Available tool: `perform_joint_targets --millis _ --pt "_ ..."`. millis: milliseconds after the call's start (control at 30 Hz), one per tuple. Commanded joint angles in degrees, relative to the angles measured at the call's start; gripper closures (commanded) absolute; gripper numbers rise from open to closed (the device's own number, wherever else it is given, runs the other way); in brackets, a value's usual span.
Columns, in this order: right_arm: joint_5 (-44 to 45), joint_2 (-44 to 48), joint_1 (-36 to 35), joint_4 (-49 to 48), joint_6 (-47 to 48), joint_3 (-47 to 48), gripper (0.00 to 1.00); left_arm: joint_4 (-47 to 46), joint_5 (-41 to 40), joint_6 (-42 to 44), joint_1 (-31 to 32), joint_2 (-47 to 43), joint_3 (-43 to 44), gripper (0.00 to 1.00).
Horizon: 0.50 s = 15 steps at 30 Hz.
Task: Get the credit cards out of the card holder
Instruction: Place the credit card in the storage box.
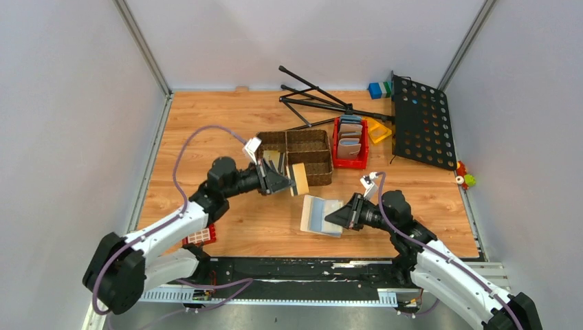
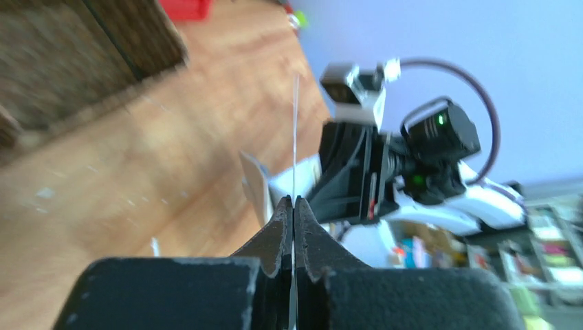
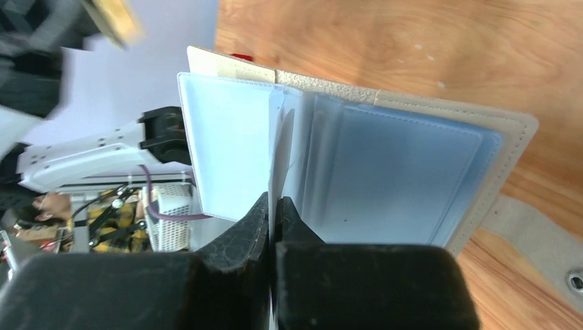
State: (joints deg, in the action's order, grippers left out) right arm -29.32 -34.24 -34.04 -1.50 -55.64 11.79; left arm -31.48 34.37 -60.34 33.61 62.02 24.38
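Note:
The beige card holder [image 1: 317, 214] is held open above the wooden table, pale blue-grey pockets up. My right gripper [image 1: 342, 214] is at its right edge. In the right wrist view that gripper [image 3: 273, 201] is shut on a thin pale inner leaf of the card holder [image 3: 399, 158], whose strap tab [image 3: 543, 247] hangs above the wood. My left gripper [image 1: 280, 181] hangs left of the holder, by the basket, shut on a tan-gold credit card [image 1: 299, 179]. In the left wrist view the gripper [image 2: 293, 201] pinches the card [image 2: 295, 124] edge-on. Other credit cards are hidden.
A brown woven basket [image 1: 292, 133] with compartments stands just behind the left gripper. Right of it is a red bin [image 1: 336, 141] of wallets, then a black perforated stand [image 1: 423, 120] with spread legs [image 1: 316, 103]. A red block [image 1: 201, 237] lies by the left arm.

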Motion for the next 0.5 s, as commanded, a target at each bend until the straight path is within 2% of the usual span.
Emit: perform_joint_targets --millis 0,67,333,467 --pt "3.58 -1.45 0.18 5.69 4.47 3.08 1.00 42.02 -14.25 24.33 -0.89 -2.21 15.48 1.00" --pt "4.42 -2.23 0.15 6.76 5.55 3.80 1.00 45.93 -17.38 26.71 -1.35 1.34 20.42 1.00" --pt "5.70 -2.94 0.17 9.51 8.00 4.91 1.00 51.45 -23.94 31.82 -3.02 16.66 33.05 1.00" --pt "6.11 -3.03 0.20 10.31 8.63 5.09 1.00 52.75 -21.99 33.03 -5.00 23.70 38.28 1.00"
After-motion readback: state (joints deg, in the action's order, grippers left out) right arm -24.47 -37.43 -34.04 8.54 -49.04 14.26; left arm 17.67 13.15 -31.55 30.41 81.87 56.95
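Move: The left gripper holds the gold card pinched edge-on; its goal, the storage box's near-left compartment with cards already in it, lies about 12 cm ahead, 5 cm left and some 18 cm below. The red bin stands about 20 cm ahead and 20 cm right of this hand, the card holder some 7 cm back, 10 cm right and 8 cm lower. From the right hand, which holds the card holder, the compartment is roughly 20 cm forward, 16 cm left and 11 cm down. Swing the left gripper forward about 10 cm and a little left towards the near-left compartment, first rising some 3 cm, then sinking nearly 10 cm, tipping the closed fingers about 40 degrees downward. Keep the card pinched throughout. Meanwhile lower the right hand about 3 cm, easing slightly right, still gripping the card holder. ##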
